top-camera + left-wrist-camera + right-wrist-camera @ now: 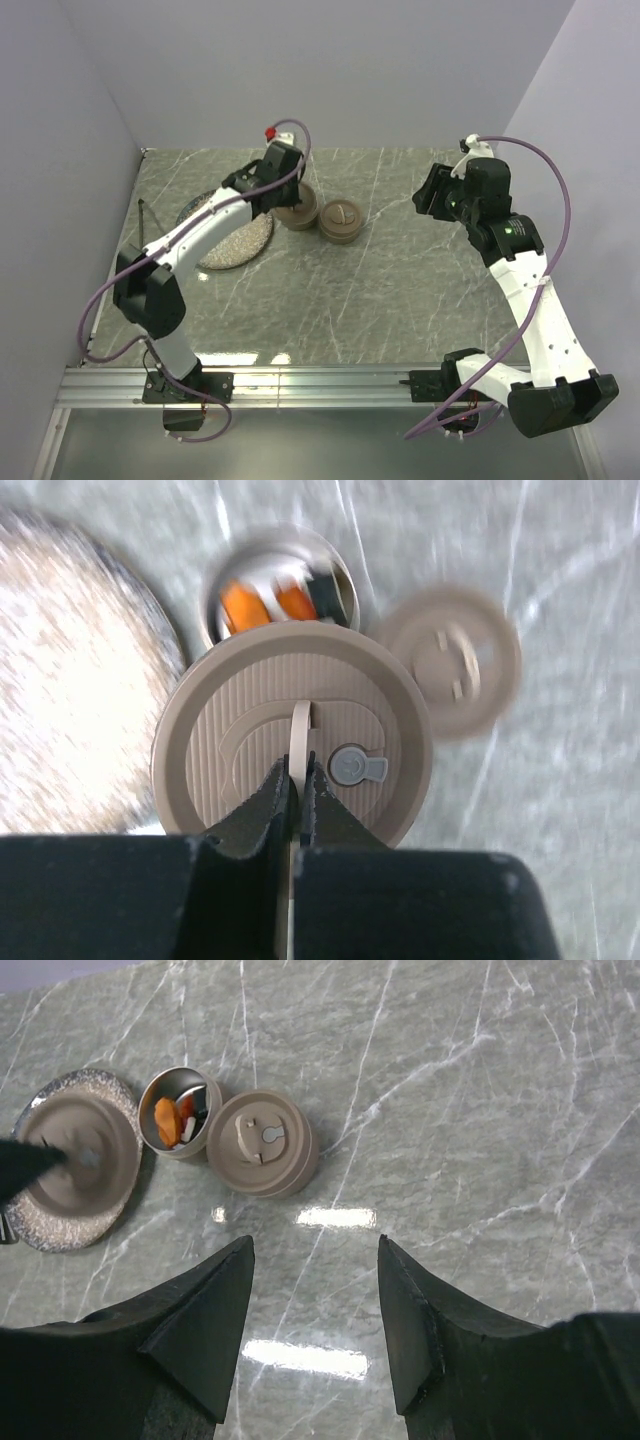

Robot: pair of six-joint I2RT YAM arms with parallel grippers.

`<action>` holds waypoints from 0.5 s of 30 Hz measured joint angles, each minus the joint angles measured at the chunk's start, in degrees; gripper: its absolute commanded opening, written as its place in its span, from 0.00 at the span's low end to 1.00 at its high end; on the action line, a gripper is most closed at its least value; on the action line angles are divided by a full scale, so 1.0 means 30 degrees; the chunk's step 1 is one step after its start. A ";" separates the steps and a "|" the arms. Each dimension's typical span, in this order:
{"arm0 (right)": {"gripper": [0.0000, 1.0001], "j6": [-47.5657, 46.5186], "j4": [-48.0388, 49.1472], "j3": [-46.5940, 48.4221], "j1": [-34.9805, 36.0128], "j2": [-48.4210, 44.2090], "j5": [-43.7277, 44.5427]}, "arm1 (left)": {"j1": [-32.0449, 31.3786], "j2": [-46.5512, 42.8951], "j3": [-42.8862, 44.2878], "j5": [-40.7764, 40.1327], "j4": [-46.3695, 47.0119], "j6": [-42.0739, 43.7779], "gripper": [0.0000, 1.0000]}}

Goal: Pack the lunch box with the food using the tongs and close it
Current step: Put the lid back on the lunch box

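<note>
The lunch box is a set of round tan tins. One open tin (338,580) (205,1095) holds the food (243,605) (167,1118), orange and red pieces. My left gripper (297,765) (285,195) is shut on the upright tab of a ribbed tan lid (250,740) (90,1160), which hangs in the air beside the open tin, right of the plate. A second tin (455,660) (262,1145) (340,222) stands closed beside it. My right gripper (315,1243) hovers open and empty above the marble, right of the tins. A thin rod (143,218) by the left wall looks like the tongs.
A speckled grey round plate (60,710) (60,1230) (235,245) lies left of the tins, partly under the left arm. Grey walls close in the table on the left, back and right. Purple cables loop off both arms.
</note>
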 measured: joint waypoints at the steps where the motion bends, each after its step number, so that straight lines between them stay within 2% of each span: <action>1: 0.59 -0.0015 0.0015 -0.0007 -0.0029 0.0000 -0.0007 | 0.0342 0.0430 0.0707 0.0087 -0.0182 0.0211 0.00; 8: 0.59 -0.0087 0.0080 -0.0525 -0.0415 -0.0306 0.0007 | 0.2674 0.5034 0.5770 0.0641 -0.0576 0.1239 0.00; 12: 0.59 -0.0087 0.0022 -0.0852 -0.0590 -0.0597 0.0015 | 0.2973 0.7315 0.7431 0.1224 -0.1282 0.1377 0.00; 15: 0.59 -0.0138 -0.0015 -0.0925 -0.0699 -0.0765 0.0007 | 0.2922 0.8145 0.7621 0.1858 -0.1661 0.1333 0.00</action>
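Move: The left hand already holds the loose lid by its handle, clear of the table. The open lunch box it belongs on lies about 8 cm ahead of that hand, 2 cm to its right and some 16 cm below. The closed lunch box stands roughly 6 cm ahead and 11 cm right, and the plate's middle about 4 cm ahead and 15 cm left. From the right hand, the open box is some 15 cm ahead, 27 cm left and 26 cm lower. Keeping its pinch on the lid's handle, the left hand sweeps forward about 10 cm towards the open lunch box, nearly level at first and arching slightly upward before it starts down. As the forward travel runs out the hand sinks above the box to end some 6 cm lower than it began, the fingers staying shut and tipping down a few degrees more, with the lid still clear of the rim. ##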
